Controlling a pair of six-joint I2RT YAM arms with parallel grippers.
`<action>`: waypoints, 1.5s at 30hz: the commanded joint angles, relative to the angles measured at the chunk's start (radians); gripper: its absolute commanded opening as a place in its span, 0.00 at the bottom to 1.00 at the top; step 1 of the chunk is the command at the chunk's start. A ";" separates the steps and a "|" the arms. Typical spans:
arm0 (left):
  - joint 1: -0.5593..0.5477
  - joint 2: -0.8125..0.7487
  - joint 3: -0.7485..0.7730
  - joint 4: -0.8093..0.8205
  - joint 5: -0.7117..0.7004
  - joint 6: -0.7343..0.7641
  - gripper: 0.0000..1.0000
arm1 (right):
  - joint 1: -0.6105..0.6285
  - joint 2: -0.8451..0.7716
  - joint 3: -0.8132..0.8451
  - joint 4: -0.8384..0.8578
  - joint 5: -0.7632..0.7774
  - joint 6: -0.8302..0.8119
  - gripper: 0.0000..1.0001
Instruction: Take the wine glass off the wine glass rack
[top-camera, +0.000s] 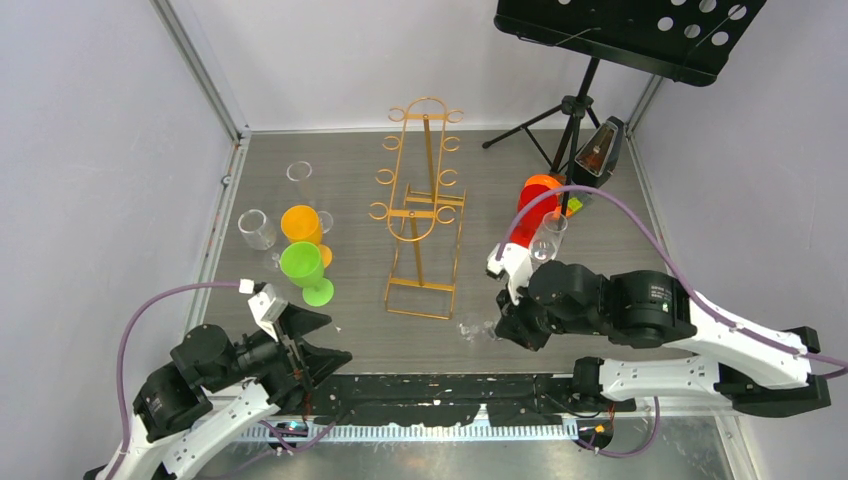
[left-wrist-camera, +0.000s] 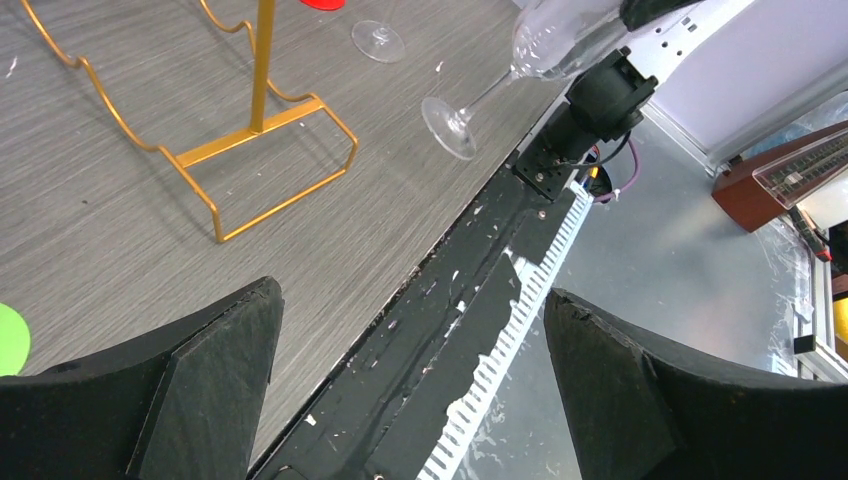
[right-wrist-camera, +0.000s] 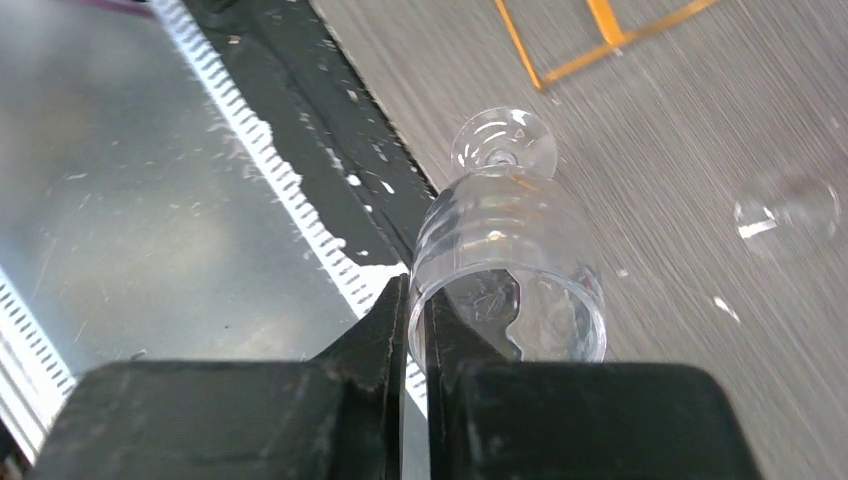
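The gold wire wine glass rack (top-camera: 424, 205) stands upright mid-table with nothing hanging on its hooks; its base (left-wrist-camera: 262, 128) shows in the left wrist view. My right gripper (right-wrist-camera: 418, 312) is shut on the rim of a clear wine glass (right-wrist-camera: 508, 250), one finger inside the bowl and one outside. The glass (top-camera: 474, 330) is off the rack, tilted, well above the table's near edge to the right of the rack; its stem and foot (left-wrist-camera: 452, 122) point toward the table. My left gripper (left-wrist-camera: 412, 325) stands wide open over the near edge, holding nothing.
Green (top-camera: 303, 267), orange (top-camera: 300, 224) and clear (top-camera: 256, 229) glasses stand left of the rack. Red and orange glasses (top-camera: 533, 208) and another clear one (top-camera: 547, 236) stand to the right. A black music stand (top-camera: 610, 40) and a metronome (top-camera: 600, 150) are at the back right.
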 joint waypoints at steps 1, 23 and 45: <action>0.002 -0.010 0.010 0.025 -0.008 0.018 1.00 | -0.090 0.004 0.043 -0.108 0.102 0.079 0.06; 0.002 -0.098 0.005 0.023 0.008 0.024 1.00 | -0.665 0.174 -0.085 0.002 -0.215 -0.143 0.06; 0.002 -0.102 0.006 0.018 0.006 0.024 1.00 | -0.725 0.270 -0.111 0.051 -0.171 -0.171 0.14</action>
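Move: The clear wine glass, already hanging by its rim in the right fingers, is bound for a bare patch of table about 15 cm ahead, 5 cm to the right and some 26 cm below. The standing clear glass is 26 cm ahead and 9 cm right, the red glass 32 cm ahead and 6 cm right, both about 18 cm down. The rack's near foot lies 15 cm ahead, 15 cm left. From the left hand that patch is roughly 15 cm ahead, 33 cm right. The clear wine glass, still pinched at its rim by the barely open right fingers, is carried forward about 12 cm and 6 cm right towards the standing clear glass, then mainly lowered, some 9 cm in all, while still easing forward. On the way the wrist swings clockwise by about 25 degrees and tips the fingers steeper down, bringing the glass foot-down over the table; the grip keeps its hold. ##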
